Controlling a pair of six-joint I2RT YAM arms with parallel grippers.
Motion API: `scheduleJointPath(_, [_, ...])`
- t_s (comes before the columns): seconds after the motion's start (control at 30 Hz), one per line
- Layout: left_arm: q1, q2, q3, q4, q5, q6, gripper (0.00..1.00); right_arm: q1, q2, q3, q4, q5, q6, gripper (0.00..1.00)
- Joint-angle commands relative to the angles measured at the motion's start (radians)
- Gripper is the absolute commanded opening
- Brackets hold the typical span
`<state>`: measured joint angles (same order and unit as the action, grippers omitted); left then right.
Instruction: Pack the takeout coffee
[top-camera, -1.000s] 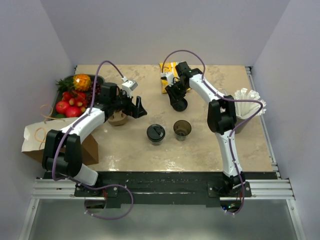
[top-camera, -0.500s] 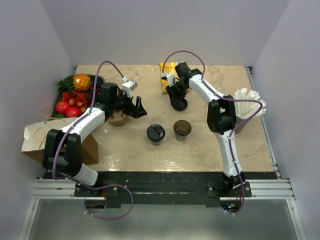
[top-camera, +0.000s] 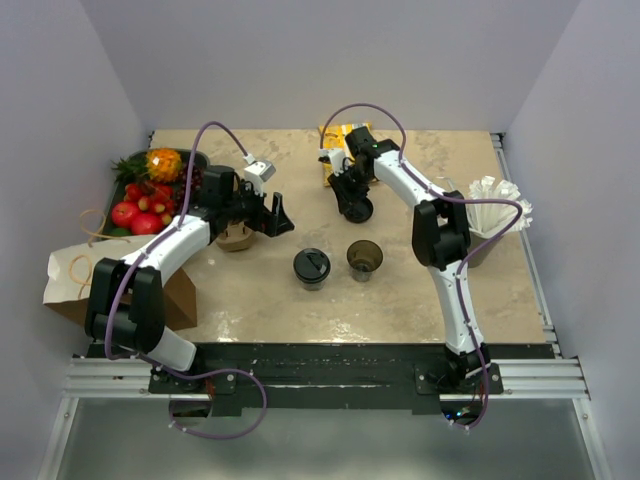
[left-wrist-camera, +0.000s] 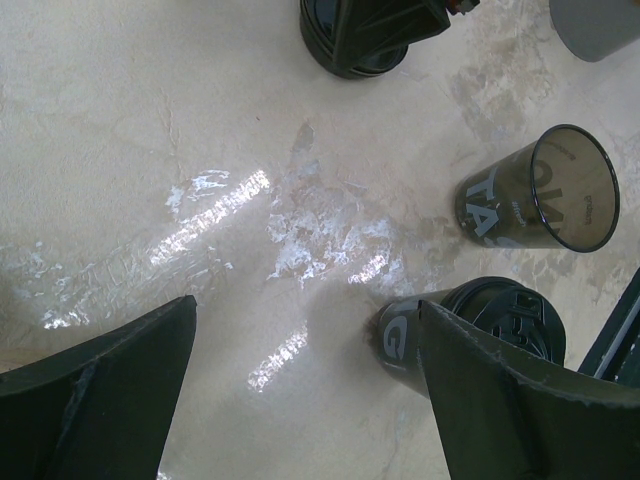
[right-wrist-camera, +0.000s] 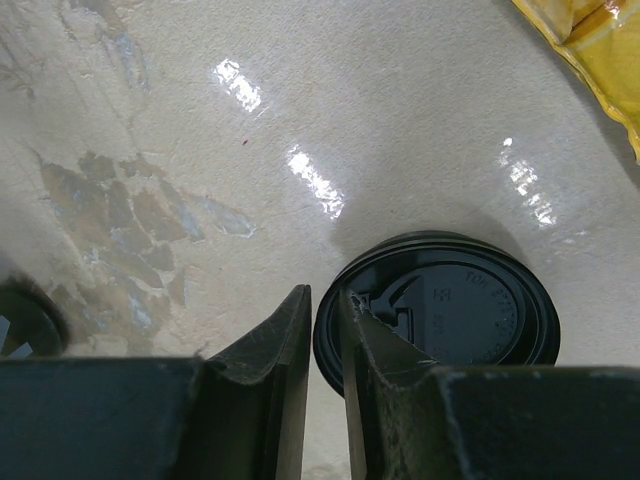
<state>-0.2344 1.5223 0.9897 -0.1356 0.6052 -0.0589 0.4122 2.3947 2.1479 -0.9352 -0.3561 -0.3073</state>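
Note:
In the top view, a dark takeout cup with a black lid on (top-camera: 311, 267) stands mid-table beside an open, lidless dark cup (top-camera: 364, 259). A loose black lid (top-camera: 360, 208) lies farther back. My right gripper (top-camera: 352, 197) is down on this lid. In the right wrist view its jaws (right-wrist-camera: 325, 295) are still closing around the lid's (right-wrist-camera: 450, 320) left rim, one finger outside and one inside. My left gripper (top-camera: 272, 214) hangs open left of the cups. In the left wrist view the lidded cup (left-wrist-camera: 470, 325) sits by the right finger (left-wrist-camera: 500, 400), with nothing between the jaws (left-wrist-camera: 308, 305).
A brown paper bag (top-camera: 75, 280) lies at the table's left front. A tray of fruit (top-camera: 148, 192) stands behind it. A brown cardboard piece (top-camera: 236, 237) sits under the left gripper. A yellow packet (top-camera: 336, 148) lies at the back, and white paper filters (top-camera: 497, 203) at the right.
The right gripper's jaws have narrowed onto the loose lid's rim, and its wrist has shifted slightly left. The left arm and both cups have not moved.

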Motion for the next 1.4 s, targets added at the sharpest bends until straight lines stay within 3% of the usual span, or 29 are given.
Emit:
scheduleJointPath(0.0, [0.009,-0.007,-0.002,0.039,0.002,0.010,0.96,0.002,-0.006,0.000,0.003,0.020,0.014,0.21])
scheduleJointPath(0.43, [0.010,0.001,-0.003,0.048,0.007,0.007,0.96,0.004,-0.052,-0.011,0.001,0.019,0.030,0.00])
scheduleJointPath(1.1, [0.010,0.025,0.012,0.079,0.034,-0.022,0.96,-0.029,-0.170,0.003,0.019,-0.072,0.114,0.00])
scheduleJointPath(1.27, [0.010,0.033,0.039,0.080,0.031,-0.018,0.96,-0.030,-0.206,-0.002,0.042,0.023,0.112,0.00])
scheduleJointPath(1.37, [0.010,0.024,0.059,0.077,0.047,-0.006,0.95,-0.050,-0.198,0.033,-0.005,-0.088,0.071,0.00])
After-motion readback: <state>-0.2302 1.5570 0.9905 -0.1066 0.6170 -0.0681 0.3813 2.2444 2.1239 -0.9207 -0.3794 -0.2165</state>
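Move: The stack of two black lids has its left rim between the right hand's nearly closed fingertips; its middle is about 4 cm to the right, 1 cm ahead and a centimetre lower. From that hand, the open cup stands some 16 cm back and 6 cm right, the lidded cup about 18 cm back and 9 cm left, and the yellow bag lies roughly 18 cm straight ahead. From the left hand, the lids are about 10 cm ahead, 19 cm right and 9 cm down. The upper lid is pinched by its left rim: the right fingers, already only slightly apart around it, close fully while the hand sinks barely half a centimetre. Keeping the pinch, the hand then lifts quickly, almost straight up by about 7 cm, away from the lower lid, with only a slight tilt and clockwise turn of the wrist. ##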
